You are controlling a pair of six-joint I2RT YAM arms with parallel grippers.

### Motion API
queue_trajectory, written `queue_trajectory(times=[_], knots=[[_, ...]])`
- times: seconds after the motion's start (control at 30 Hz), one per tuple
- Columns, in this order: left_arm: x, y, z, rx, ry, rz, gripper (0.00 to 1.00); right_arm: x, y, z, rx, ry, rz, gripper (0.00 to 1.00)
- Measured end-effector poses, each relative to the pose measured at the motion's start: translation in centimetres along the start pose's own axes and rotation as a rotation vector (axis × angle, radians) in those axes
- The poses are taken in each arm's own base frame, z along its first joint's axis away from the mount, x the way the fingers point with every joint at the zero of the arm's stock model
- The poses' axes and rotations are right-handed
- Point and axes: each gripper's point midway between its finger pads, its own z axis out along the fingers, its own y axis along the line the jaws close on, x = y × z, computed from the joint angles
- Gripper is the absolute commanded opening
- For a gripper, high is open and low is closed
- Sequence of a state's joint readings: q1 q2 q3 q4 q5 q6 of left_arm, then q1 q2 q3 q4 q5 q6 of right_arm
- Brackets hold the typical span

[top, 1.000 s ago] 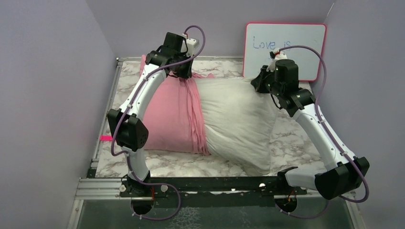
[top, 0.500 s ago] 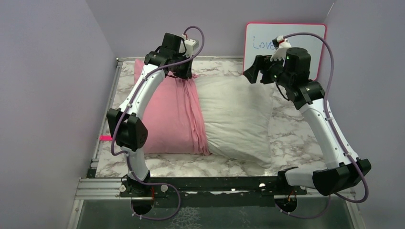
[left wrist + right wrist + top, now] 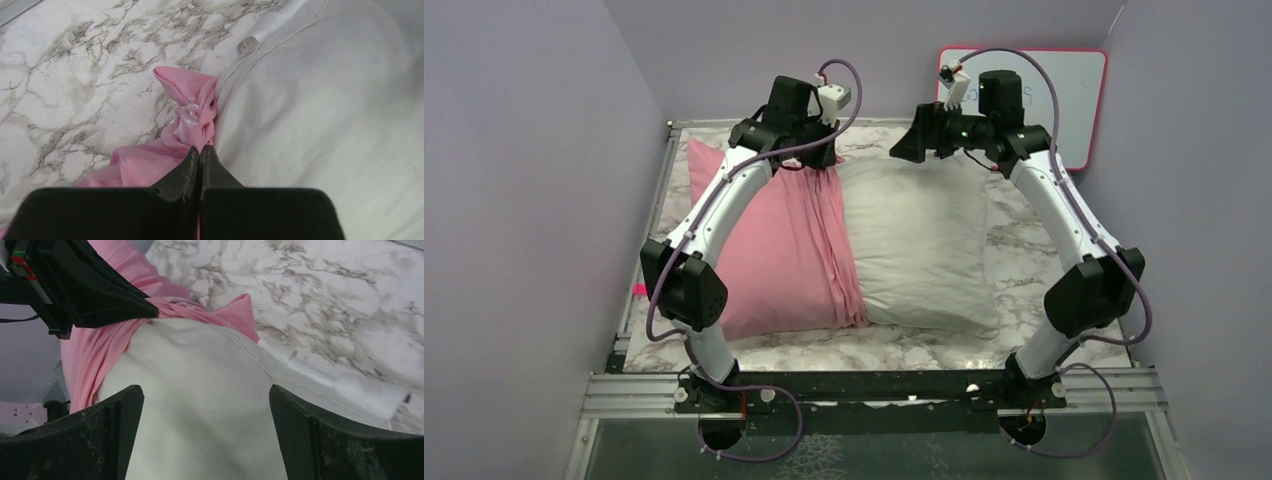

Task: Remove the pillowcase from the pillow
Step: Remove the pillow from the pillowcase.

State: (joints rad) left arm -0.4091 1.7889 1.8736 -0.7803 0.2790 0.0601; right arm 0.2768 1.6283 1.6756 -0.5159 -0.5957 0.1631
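The white pillow (image 3: 919, 245) lies across the marble table, its left half still inside the pink pillowcase (image 3: 774, 245). The cover's open edge is bunched in folds down the pillow's middle. My left gripper (image 3: 819, 160) is at the far end of that bunched edge, shut on a knot of pink pillowcase (image 3: 192, 112) right beside the bare pillow (image 3: 325, 100); its tips (image 3: 200, 148) are pressed together on the cloth. My right gripper (image 3: 906, 150) hovers over the pillow's far edge, wide open (image 3: 206, 395), with only pillow (image 3: 200, 365) below it and nothing between its fingers.
A pink-framed whiteboard (image 3: 1079, 100) leans on the back wall at the right. Purple walls close in on both sides. Bare marble table (image 3: 1044, 260) shows right of the pillow. A metal rail (image 3: 874, 385) runs along the near edge.
My right gripper opened, let go of the pillow's far right corner and swung left along the far edge. The pillow dropped flat. The left gripper kept its hold and barely moved.
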Motion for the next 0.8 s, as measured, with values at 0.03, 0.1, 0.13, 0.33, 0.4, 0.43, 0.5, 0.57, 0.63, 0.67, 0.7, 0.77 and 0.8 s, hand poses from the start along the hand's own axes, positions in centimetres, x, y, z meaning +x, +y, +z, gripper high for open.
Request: queue_trajectory(times=[0.03,0.1,0.13,0.33,0.4,0.43,0.5,0.57,0.63,0.67,0.7,0.77,0.8], knots=[[-0.1,-0.2,-0.1,0.001,-0.009,0.001,0.00,0.2,0.1,0.8,-0.038,0.019,0.003,1.00],[-0.4,-0.4,-0.6,0.001,-0.029,0.001,0.00,0.2,0.3,2.1,-0.109,0.047,-0.005,1.00],[-0.4,-0.5,-0.7,0.001,-0.033,0.002,0.00,0.1,0.4,2.7,-0.143,0.055,-0.015,1.00],[-0.8,-1.3,-1.6,-0.002,-0.088,0.013,0.00,-0.8,1.5,4.8,-0.309,0.083,-0.115,1.00],[-0.9,-1.4,-1.9,-0.005,-0.098,0.012,0.00,-0.8,1.7,5.4,-0.346,0.098,-0.145,1.00],[-0.9,-1.5,-1.9,-0.008,-0.105,0.011,0.00,-0.6,1.8,5.7,-0.364,0.109,-0.156,1.00],[-0.9,-1.4,-2.0,-0.014,-0.113,0.008,0.00,0.8,2.0,6.0,-0.388,0.148,-0.156,1.00],[-0.9,-1.3,-2.0,-0.021,-0.121,0.006,0.00,2.7,2.3,6.4,-0.402,0.196,-0.142,1.00],[-0.8,-1.2,-1.8,-0.024,-0.126,0.004,0.00,4.5,3.0,6.9,-0.420,0.239,-0.132,0.93],[-0.8,-1.1,-1.8,-0.026,-0.127,0.004,0.00,5.5,3.4,7.1,-0.431,0.266,-0.122,0.85],[-0.8,-1.1,-1.7,-0.028,-0.128,0.004,0.00,6.5,3.8,7.3,-0.443,0.289,-0.117,0.71],[-0.7,-1.0,-1.7,-0.033,-0.128,0.003,0.00,7.1,4.2,7.6,-0.454,0.305,-0.121,0.45],[-0.6,-0.9,-1.7,-0.038,-0.129,0.001,0.00,7.2,4.3,7.6,-0.452,0.306,-0.125,0.30]])
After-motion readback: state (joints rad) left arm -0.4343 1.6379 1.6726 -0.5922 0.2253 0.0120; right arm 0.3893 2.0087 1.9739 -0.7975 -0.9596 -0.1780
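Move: The stretch of pillow by the pillowcase's hem, where the right hand will grip, lies about 8 cm to its left, 2 cm back and 8 cm below; from the left hand it is about 8 cm to the right, level fore and aft and 1 cm lower. The bunched hem, still pinched in the left fingers, lies some 15 cm left, 4 cm back and 7 cm below the right hand. Right hand swings 8 cm left, then dips 7 cm onto the pillow, fingers partly closing; left keeps its pinch. ##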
